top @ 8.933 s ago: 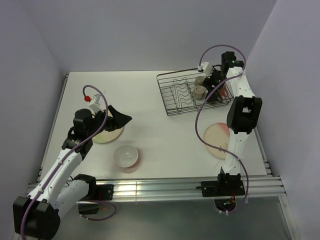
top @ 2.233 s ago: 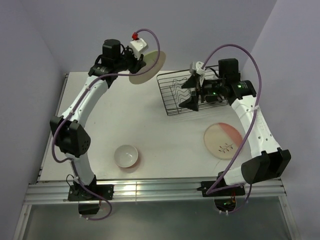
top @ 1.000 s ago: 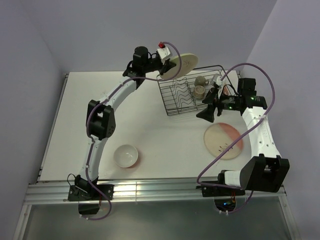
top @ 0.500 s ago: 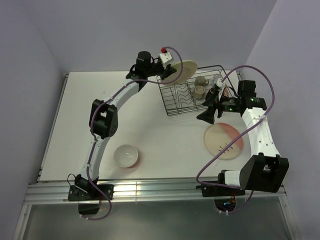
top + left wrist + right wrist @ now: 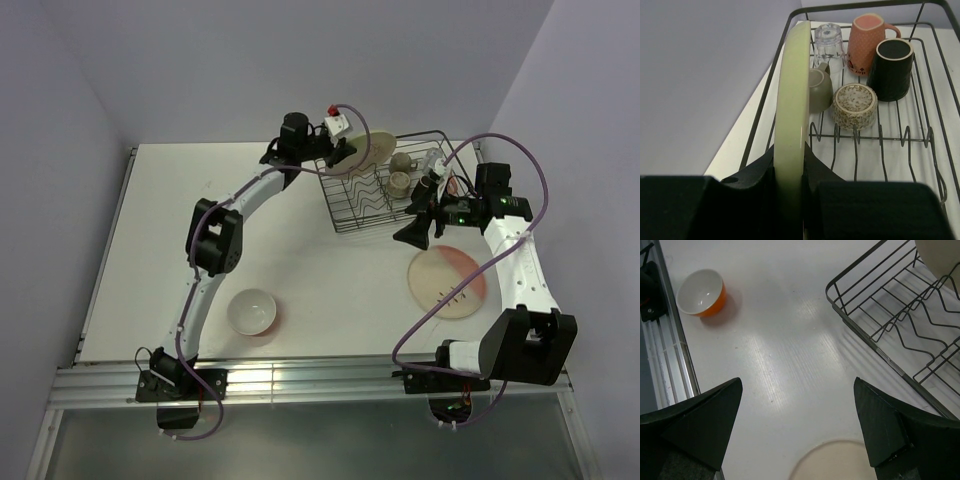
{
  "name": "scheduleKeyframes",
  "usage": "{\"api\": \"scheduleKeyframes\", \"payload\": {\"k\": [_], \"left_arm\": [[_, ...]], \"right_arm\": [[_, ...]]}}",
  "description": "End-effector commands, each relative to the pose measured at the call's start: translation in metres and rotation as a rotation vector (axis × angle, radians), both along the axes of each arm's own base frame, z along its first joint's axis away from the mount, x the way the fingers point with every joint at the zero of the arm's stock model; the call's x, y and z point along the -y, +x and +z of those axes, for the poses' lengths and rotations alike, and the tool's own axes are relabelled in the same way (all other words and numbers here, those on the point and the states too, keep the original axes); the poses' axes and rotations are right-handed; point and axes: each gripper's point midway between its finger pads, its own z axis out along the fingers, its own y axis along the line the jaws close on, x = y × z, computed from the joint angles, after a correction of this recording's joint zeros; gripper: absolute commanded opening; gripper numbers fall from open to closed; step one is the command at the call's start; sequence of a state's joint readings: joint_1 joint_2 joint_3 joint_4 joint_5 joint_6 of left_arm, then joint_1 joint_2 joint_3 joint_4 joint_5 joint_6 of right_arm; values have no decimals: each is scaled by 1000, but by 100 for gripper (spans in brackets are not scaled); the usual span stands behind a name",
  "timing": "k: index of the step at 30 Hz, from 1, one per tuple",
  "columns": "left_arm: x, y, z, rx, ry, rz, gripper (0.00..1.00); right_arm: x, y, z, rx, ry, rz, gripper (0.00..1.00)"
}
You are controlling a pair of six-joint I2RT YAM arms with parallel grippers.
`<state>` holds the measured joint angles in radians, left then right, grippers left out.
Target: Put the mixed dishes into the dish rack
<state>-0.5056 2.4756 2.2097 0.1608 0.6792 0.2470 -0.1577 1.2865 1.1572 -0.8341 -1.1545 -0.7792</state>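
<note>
My left gripper (image 5: 345, 150) is shut on the rim of the cream plate (image 5: 376, 147), which stands on edge over the back-left part of the dish rack (image 5: 327, 195). In the left wrist view the cream plate (image 5: 790, 100) shows edge-on between the gripper's (image 5: 790, 165) fingers, above the wavy dividers. In the rack's far end stand a clear glass (image 5: 829, 42), a pink mug (image 5: 867, 42), a dark cup (image 5: 892, 67), an olive cup (image 5: 820, 90) and a speckled cup (image 5: 855, 105). My right gripper (image 5: 412, 232) hangs open over the table, beside the cream-and-pink plate (image 5: 447, 282).
A white bowl (image 5: 251, 312) with an orange outside (image 5: 701, 292) sits near the front left of the table. The right wrist view shows the rack's near corner (image 5: 880, 351) and the edge of the cream-and-pink plate (image 5: 840, 462) below the open fingers.
The left arm has carried the cream plate to the right, from the left side of the table to over the rack's back-left part. The right arm has risen and moved to a new spot.
</note>
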Motion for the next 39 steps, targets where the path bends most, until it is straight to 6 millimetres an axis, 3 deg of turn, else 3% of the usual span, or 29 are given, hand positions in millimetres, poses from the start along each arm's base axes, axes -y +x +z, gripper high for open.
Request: {"api": "scheduleKeyframes", "payload": {"k": [1,5,12,16,25,30,32,39], "left_arm": [[18,-14,75,176,-131,-63,2],[19,-13,70,163,-132,-52,7],[18,-13,66,148,-133,-40,28],[17,-12,64,138,-139,-29,36],[14,-15,73,144,-153,-17,41],[7,-24,91,171,-155,-13,45],[5,-27,85,162,-147,-8,45],[-4,-17,98,129,-190,72,49]], "right_arm": [[-1,-2,9,33,23,6,100],[-1,-3,9,28,28,5,100],[-1,-2,8,22,27,-1,100],[0,-1,10,26,26,-4,100],[0,-1,12,25,23,-13,100],[1,-1,15,29,19,-19,100],[1,-1,16,29,20,-22,100],[0,-1,22,34,24,-26,100]]}}
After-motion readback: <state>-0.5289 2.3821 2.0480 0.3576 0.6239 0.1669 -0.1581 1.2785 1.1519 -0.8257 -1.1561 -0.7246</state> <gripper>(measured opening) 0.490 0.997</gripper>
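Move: The far-left rack slots, which the held green plate is going into, lie about 6 cm right of the left hand, 2 cm ahead and 14 cm below. Beyond them the grey cup stands some 19 cm to this hand's right and 4 cm ahead, the speckled bowl 17 cm right and level with it, both about 12 cm below. From the right hand the slots are about 27 cm ahead, 10 cm left and 17 cm below. The green plate, still pinched upright at its rim, is set down into the far-left rack slots as the left hand sinks about 1 cm and the fingers open to roughly half, letting go. The hand tips its fingers up some 5 degrees, edging right and then back by a centimetre or two, and ends rising, about 3.5 cm above its low point. ##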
